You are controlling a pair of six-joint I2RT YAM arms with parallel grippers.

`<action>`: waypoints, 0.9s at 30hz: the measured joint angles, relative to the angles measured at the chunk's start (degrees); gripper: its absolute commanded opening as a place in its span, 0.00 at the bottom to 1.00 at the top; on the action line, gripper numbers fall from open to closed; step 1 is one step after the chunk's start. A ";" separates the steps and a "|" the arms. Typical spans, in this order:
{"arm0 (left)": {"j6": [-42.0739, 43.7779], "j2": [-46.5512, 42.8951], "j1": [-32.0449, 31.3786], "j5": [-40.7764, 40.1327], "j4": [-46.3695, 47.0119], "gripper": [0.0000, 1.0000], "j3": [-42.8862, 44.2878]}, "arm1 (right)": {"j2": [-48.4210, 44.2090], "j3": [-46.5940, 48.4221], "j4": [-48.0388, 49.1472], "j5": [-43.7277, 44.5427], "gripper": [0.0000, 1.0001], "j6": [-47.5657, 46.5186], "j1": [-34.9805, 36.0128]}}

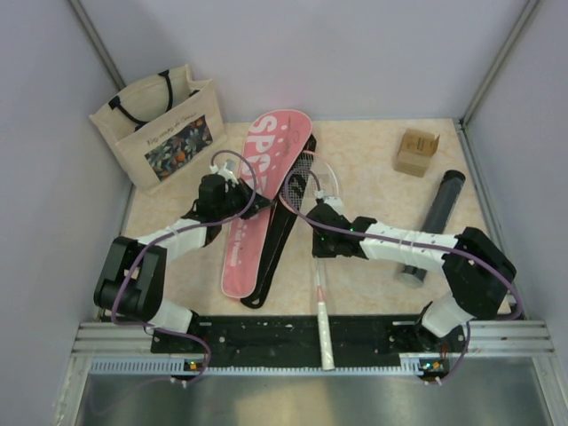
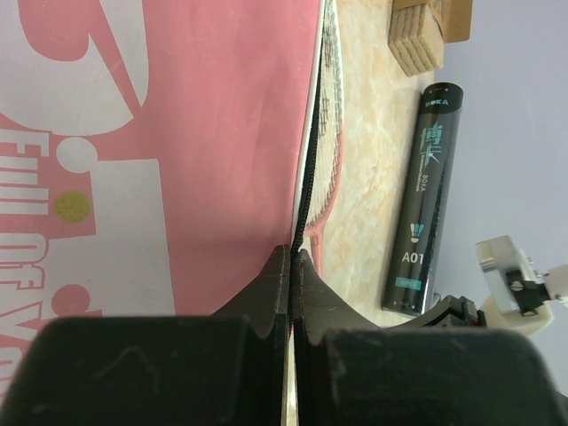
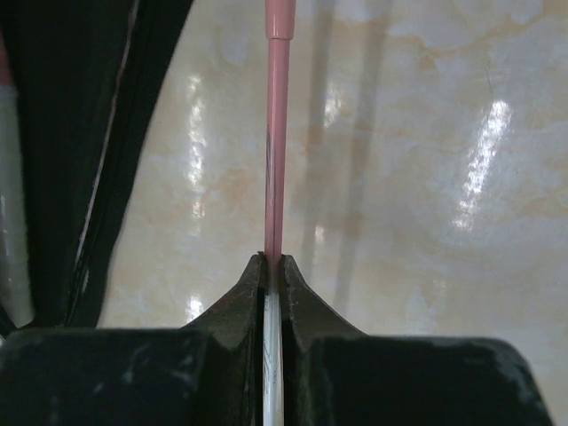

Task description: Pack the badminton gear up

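Observation:
The long pink "SPORT" cover [image 1: 257,177] lies diagonally at mid-table with its black side [image 1: 277,238] opened to the right. My left gripper [image 1: 260,205] is shut on the cover's black zipper edge [image 2: 306,191]. A racket's strung head [image 2: 328,124] lies beside that edge. My right gripper [image 1: 318,243] is shut on this racket's thin pink shaft [image 3: 277,133], and its white handle [image 1: 325,335] points at the near edge. A dark cylindrical tube [image 1: 435,222] lies at the right. In the right wrist view a white handle [image 3: 12,195] shows by the black cover [image 3: 80,124].
A beige floral tote bag [image 1: 164,133] stands at the back left. A small brown cardboard box [image 1: 416,152] sits at the back right, just beyond the tube. Grey walls close the table in on three sides. The black mounting rail [image 1: 293,333] runs along the near edge.

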 measured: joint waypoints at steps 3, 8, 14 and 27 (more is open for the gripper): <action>-0.07 0.00 -0.20 0.02 0.02 0.00 0.00 | 0.59 1.60 1.38 1.11 0.00 -0.02 0.00; -1.36 0.00 -0.74 0.48 0.04 0.00 -0.02 | 5.33 6.34 5.92 2.56 0.00 -0.02 -0.04; -5.16 -0.31 -1.29 1.44 1.36 0.00 -1.97 | 12.87 11.19 13.53 5.90 0.00 0.07 -0.39; -14.67 -7.10 -2.16 -0.20 4.31 0.00 -8.44 | 21.49 12.48 32.39 13.20 0.00 6.78 -2.40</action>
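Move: The right fingers already pinch the racket shaft; the bag's open black side they take it to lies about 10 cm ahead, 12 cm to the left and some 4 cm lower. The racket head is roughly 23 cm ahead and 3 cm left, the pink cover's edge about 16 cm ahead, 15 cm left and 3 cm higher. From the left hand, which holds that edge up, the open side is some 5 cm back, 4 cm right and 7 cm below. Keeping its pinch on the shaft, the right hand feeds the racket head-first under the raised pink cover, going about 14 cm forward and 9 cm left with a slight early lift, the fingers tipping forward and the wrist swinging clockwise. The left fingers keep hold of the cover's edge and draw it back some 4 cm against the incoming racket. ##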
